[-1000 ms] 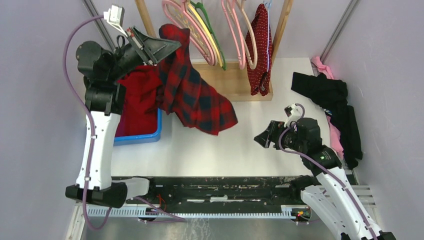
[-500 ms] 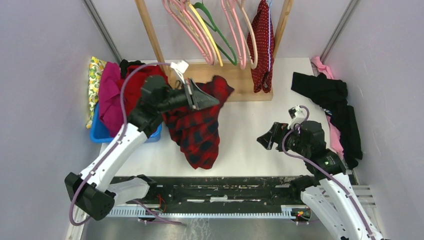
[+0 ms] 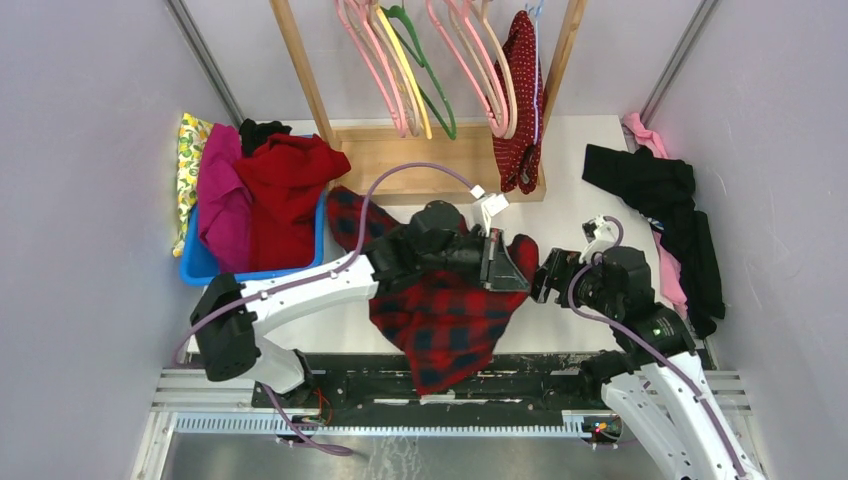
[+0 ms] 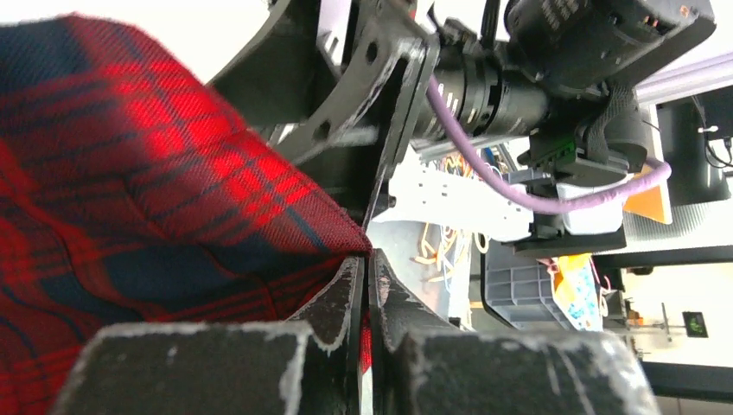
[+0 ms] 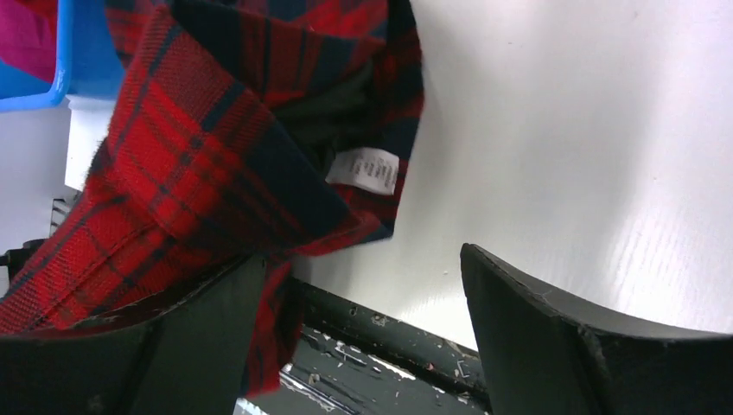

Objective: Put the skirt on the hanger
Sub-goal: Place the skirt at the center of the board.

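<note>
A garment point(image 3: 524, 140), dark red with tiny white dots, hangs at the right end of the wooden rack. A thin pale blue hanger point(image 3: 537, 75) runs down along it. My left gripper point(image 3: 520, 268) point(image 4: 365, 255) reaches across the table's middle. It is shut on a corner of the red-and-black plaid skirt point(image 3: 445, 320) point(image 4: 130, 199), which trails over the near table edge. My right gripper point(image 3: 545, 275) point(image 5: 363, 259) stands open right next to it. The plaid cloth point(image 5: 199, 173) drapes over its left finger, and nothing lies between its fingers.
A blue bin point(image 3: 196, 264) at the back left holds red and magenta cloth. Pink hangers point(image 3: 380, 60) and a green hanger point(image 3: 432, 85) hang on the rack point(image 3: 400, 160). Black cloth point(image 3: 660, 200) and pink cloth point(image 3: 640, 130) lie along the right wall.
My left arm has swung from above the bin at the back left to the table's middle, carrying the plaid skirt up to the right gripper. The right gripper shifted slightly right.
</note>
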Available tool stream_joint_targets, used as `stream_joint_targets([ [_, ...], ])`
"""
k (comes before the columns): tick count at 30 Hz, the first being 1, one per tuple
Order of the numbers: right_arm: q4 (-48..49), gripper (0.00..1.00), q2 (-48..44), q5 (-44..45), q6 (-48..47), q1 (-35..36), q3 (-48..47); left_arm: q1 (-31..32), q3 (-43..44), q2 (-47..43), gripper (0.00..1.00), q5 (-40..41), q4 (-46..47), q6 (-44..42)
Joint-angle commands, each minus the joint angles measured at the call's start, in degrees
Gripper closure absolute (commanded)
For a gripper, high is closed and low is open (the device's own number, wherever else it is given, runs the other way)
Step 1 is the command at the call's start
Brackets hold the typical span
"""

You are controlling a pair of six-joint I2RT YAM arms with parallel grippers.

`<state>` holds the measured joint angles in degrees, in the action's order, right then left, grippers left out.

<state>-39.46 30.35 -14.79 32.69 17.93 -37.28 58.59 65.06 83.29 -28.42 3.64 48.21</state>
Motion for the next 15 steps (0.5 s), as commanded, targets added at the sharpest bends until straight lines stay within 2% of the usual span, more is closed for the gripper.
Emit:
stream_joint_targets([
  [1, -2.3, 0.11, -2.1, 4.0, -0.7, 0.0, -1.8, 2.0, 7.5, 2.7, 0.95, 3.6, 8.2, -5.0],
  [4, -3.1, 0.11, -2.6, 4.0, -0.8, 0.0, -2.1, 1.9, 8.6, 3.0, 0.93, 10.8, 0.7, -10.3],
  [5, -3.0, 0.11, -2.5, 3.7, -0.6, -0.1, -2.1, 1.9, 8.5, 2.5, 0.89, 13.4, -1.4, -11.6],
  [9, -1.5, 0.11, -1.9, 2.7, 0.3, 0.0, -1.9, 1.8, 8.1, -0.1, 0.58, 22.2, -9.7, -14.6],
  [11, -1.0, 0.10, -1.2, 2.6, 0.3, 0.0, -2.0, 1.8, 8.1, -1.9, 0.48, 25.1, -13.0, -15.7],
  [13, -0.6, 0.10, -0.6, 2.4, 0.4, 0.0, -2.2, 1.7, 7.4, -4.1, 0.42, 28.6, -15.7, -16.1],
  [15, -0.2, 0.10, 0.1, 2.4, 0.5, 0.0, -2.5, 1.7, 7.4, -5.9, 0.41, 31.5, -19.2, -16.2],
])
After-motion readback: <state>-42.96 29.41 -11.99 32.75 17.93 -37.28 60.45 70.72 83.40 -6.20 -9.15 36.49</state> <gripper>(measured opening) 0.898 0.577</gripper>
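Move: The board's centre, where I bring the plaid skirt, lies some 11 cm ahead of my left hand, 16 cm to its left and 25 cm below. The skirt, pinched by one edge, has its middle about 3 cm ahead, 13 cm left and 15 cm down; the open right gripper sits some 4 cm ahead, 4 cm right and 10 cm lower. From my right hand the board's centre is roughly 6 cm ahead, 19 cm left and 16 cm below. I let go of the skirt's edge with my left hand beside the right gripper: after carrying on about 2 cm to the right, I swing forward some 5 cm, opening the fingers past half as I go, then ease back left and slightly down. The wrist turns roughly 25 degrees, swinging the fingertips forward and a little downward. ##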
